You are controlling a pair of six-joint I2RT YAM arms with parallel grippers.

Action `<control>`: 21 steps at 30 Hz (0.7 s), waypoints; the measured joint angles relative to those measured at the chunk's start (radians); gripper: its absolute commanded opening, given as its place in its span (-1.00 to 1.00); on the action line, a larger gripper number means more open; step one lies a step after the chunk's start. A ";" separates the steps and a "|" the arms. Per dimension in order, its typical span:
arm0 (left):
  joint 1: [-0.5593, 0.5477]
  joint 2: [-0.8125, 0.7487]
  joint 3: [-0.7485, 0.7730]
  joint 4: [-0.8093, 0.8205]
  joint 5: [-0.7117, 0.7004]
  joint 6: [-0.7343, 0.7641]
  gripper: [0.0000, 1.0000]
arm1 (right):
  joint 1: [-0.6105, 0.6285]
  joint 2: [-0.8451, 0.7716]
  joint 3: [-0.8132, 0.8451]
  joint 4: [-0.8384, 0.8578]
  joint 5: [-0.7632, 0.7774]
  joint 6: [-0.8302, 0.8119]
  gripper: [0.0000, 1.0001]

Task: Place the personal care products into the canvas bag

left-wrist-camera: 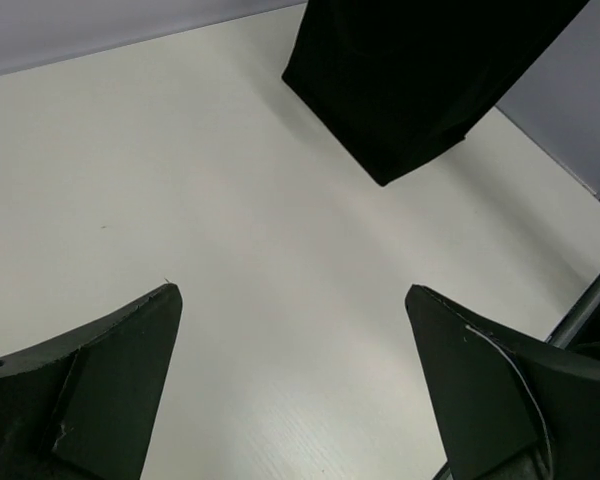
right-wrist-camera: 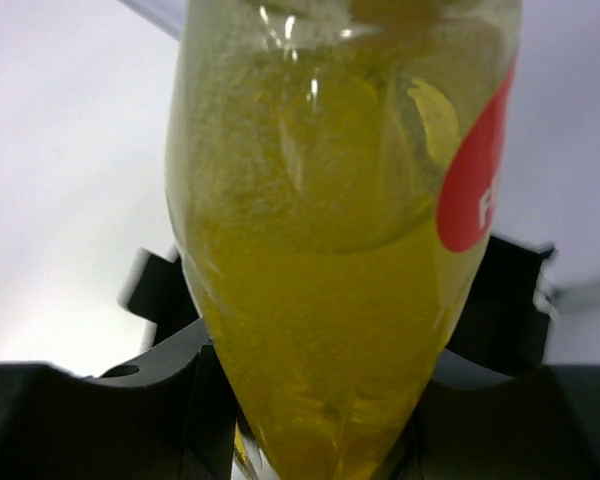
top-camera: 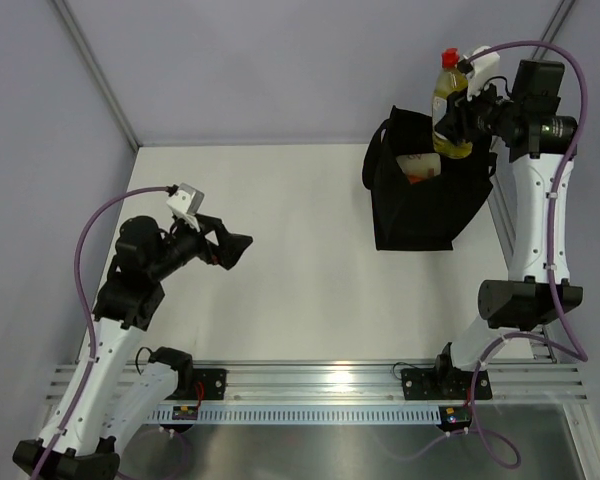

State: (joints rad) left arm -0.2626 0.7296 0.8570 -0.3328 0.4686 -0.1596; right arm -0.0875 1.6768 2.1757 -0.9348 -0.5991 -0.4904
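Note:
The black canvas bag (top-camera: pixel 416 205) stands open at the far right of the white table and also shows as a dark block, the canvas bag (left-wrist-camera: pixel 420 80), in the left wrist view. Inside its mouth I see a pale product with an orange patch (top-camera: pixel 420 167). A clear yellow bottle (top-camera: pixel 450 125) with a red cap hangs upright above the bag's far right rim, my right gripper (top-camera: pixel 470 108) shut on it. Up close the yellow bottle (right-wrist-camera: pixel 330 250) fills the right gripper (right-wrist-camera: pixel 325 400). My left gripper (top-camera: pixel 236 250) hovers over the table's left side, open and empty, its fingers (left-wrist-camera: pixel 100 380) wide apart.
A slotted metal rail (top-camera: pixel 320 385) runs along the near edge between the arm bases. Grey walls close the back and sides, with a slanted frame post (top-camera: pixel 95 70) at the far left. Bare white tabletop (left-wrist-camera: pixel 280 250) lies between the left gripper and the bag.

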 measured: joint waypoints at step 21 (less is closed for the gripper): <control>0.000 -0.097 -0.050 -0.093 -0.106 0.035 0.98 | 0.006 0.216 -0.122 -0.292 0.334 -0.424 0.99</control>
State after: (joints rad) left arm -0.2626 0.6331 0.8070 -0.4255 0.3622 -0.1246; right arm -0.0814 1.8931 2.0537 -1.2266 -0.2653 -0.9142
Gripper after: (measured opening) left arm 0.987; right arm 0.976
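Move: The yellow bottle is already in the right gripper, above the canvas bag. The bag's middle lies about 25 cm below that hand, some 4 cm to its right and 3 cm nearer the base. In the bag, the cream bottle lies roughly 22 cm under the hand, level with it fore and aft, about 1 cm to its left. From the idle left hand the bag is some 22 cm ahead, 53 cm to the right and 13 cm lower. Lower the right gripper with the yellow bottle about 20 cm into the bag, bearing some 7 cm right and swinging 3 cm forward and back again, while tipping the fingers about 40 degrees further down. Then open wide, let the bottle go and start to rise. Ease the empty, open left gripper about 3 cm left and down. ##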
